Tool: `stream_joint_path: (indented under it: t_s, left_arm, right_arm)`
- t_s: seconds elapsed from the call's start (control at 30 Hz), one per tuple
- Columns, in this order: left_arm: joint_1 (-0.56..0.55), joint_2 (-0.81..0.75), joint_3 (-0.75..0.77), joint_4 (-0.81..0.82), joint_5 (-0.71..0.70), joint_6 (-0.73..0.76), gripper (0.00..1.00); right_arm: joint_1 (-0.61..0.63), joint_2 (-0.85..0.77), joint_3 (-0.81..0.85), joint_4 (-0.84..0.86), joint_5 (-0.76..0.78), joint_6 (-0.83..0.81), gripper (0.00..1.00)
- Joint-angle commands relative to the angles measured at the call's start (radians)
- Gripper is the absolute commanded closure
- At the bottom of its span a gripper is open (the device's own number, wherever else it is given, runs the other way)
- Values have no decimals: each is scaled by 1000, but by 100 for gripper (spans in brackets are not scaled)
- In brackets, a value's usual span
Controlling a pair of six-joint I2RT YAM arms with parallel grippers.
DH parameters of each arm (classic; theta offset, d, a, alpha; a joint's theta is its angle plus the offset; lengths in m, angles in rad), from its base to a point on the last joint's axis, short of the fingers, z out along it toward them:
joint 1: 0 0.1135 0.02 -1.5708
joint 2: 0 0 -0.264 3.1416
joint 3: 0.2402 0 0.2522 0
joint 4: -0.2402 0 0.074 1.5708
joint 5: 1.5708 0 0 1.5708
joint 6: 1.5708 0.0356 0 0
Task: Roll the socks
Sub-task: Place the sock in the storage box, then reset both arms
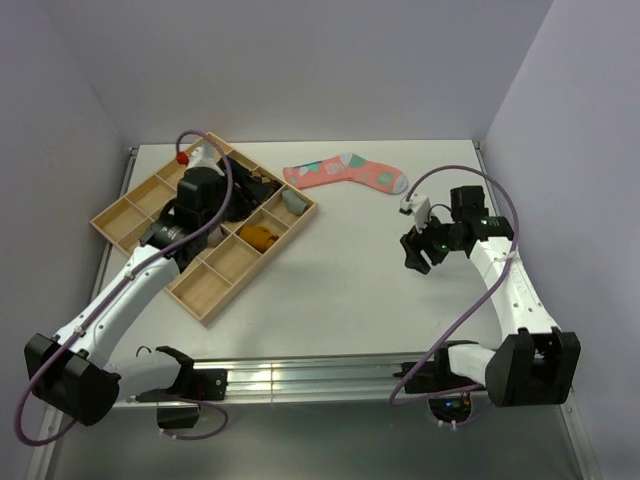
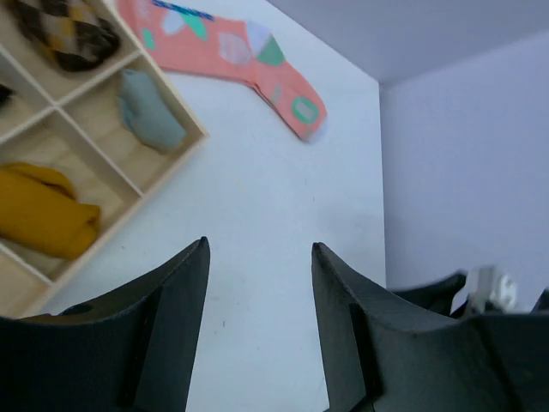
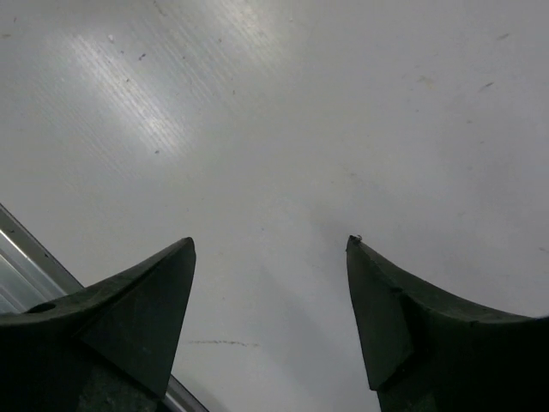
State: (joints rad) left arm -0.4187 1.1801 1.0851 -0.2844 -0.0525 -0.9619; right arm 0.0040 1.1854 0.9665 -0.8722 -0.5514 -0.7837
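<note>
Socks are in view, but neither a white ankle sock nor a taupe-brown one shows. My left gripper (image 1: 240,195) (image 2: 260,243) hovers over the wooden divided tray (image 1: 205,315), pointing right across its edge. Its jaws are open and only bare table shows between them. My right gripper (image 1: 420,255) (image 3: 270,240) hangs over the white table at the right, open wide and holding nothing.
The tray (image 2: 199,136) holds rolled bundles: a mustard one (image 1: 260,236) (image 2: 39,210), a grey one (image 1: 293,203) (image 2: 150,112) and a dark argyle one (image 2: 64,30). A coral-pink sock (image 1: 345,173) (image 2: 257,64) with teal and white patches lies flat at the back. Walls close in the table.
</note>
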Motion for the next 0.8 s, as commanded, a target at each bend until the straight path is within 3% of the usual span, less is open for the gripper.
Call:
stream_joint_path:
  t_s: [0.0,0.07,0.1,0.23,0.37,0.77]
  left_arm:
    - [-159,9,35,48,-67,124,44]
    - [-222,45,41,70,-82,146,44]
    - [-250,56,42,79,-93,164,44]
    - [-392,87,10,193,-107,189,44]
    - [-428,118,-21,277,-55,189,44]
    - [-486,185,16,301,-73,201,45]
  right_arm:
    - [-41,-62,73,-13,-30,64,20]
    - [-50,-76,89,-13,-35,87,19]
    - [-61,-89,93,-16,-36,90,11]
    - [-78,-121,100,10,-13,139,6]
    - [-91,-155,87,22,-10,155,5]
    - [-99,-204,51,39,-30,155,2]
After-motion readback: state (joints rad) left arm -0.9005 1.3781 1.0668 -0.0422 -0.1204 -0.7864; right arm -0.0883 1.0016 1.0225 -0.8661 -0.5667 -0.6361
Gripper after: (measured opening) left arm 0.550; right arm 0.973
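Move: The remaining pink socks lie flat beyond the box, about 28 cm ahead of the left gripper, 18 cm to its right and 26 cm below. The just-placed brown sock is some 5 cm ahead and 18 cm left; the yellow sock is about 4 cm ahead and 5 cm left, and the blue-grey one 17 cm ahead and 4 cm right, all in the box well below. From the right gripper, the pink socks are roughly 37 cm ahead, 13 cm left. Swing the empty left gripper right, off the box's near right side and out over the bare table towards the right gripper, about 17 cm, drawing back some 8 cm and turning clockwise; ease to a stop with the fingers still half open. Meanwhile raise the right gripper about 6 cm over bare table and open its fingers nearly full. ##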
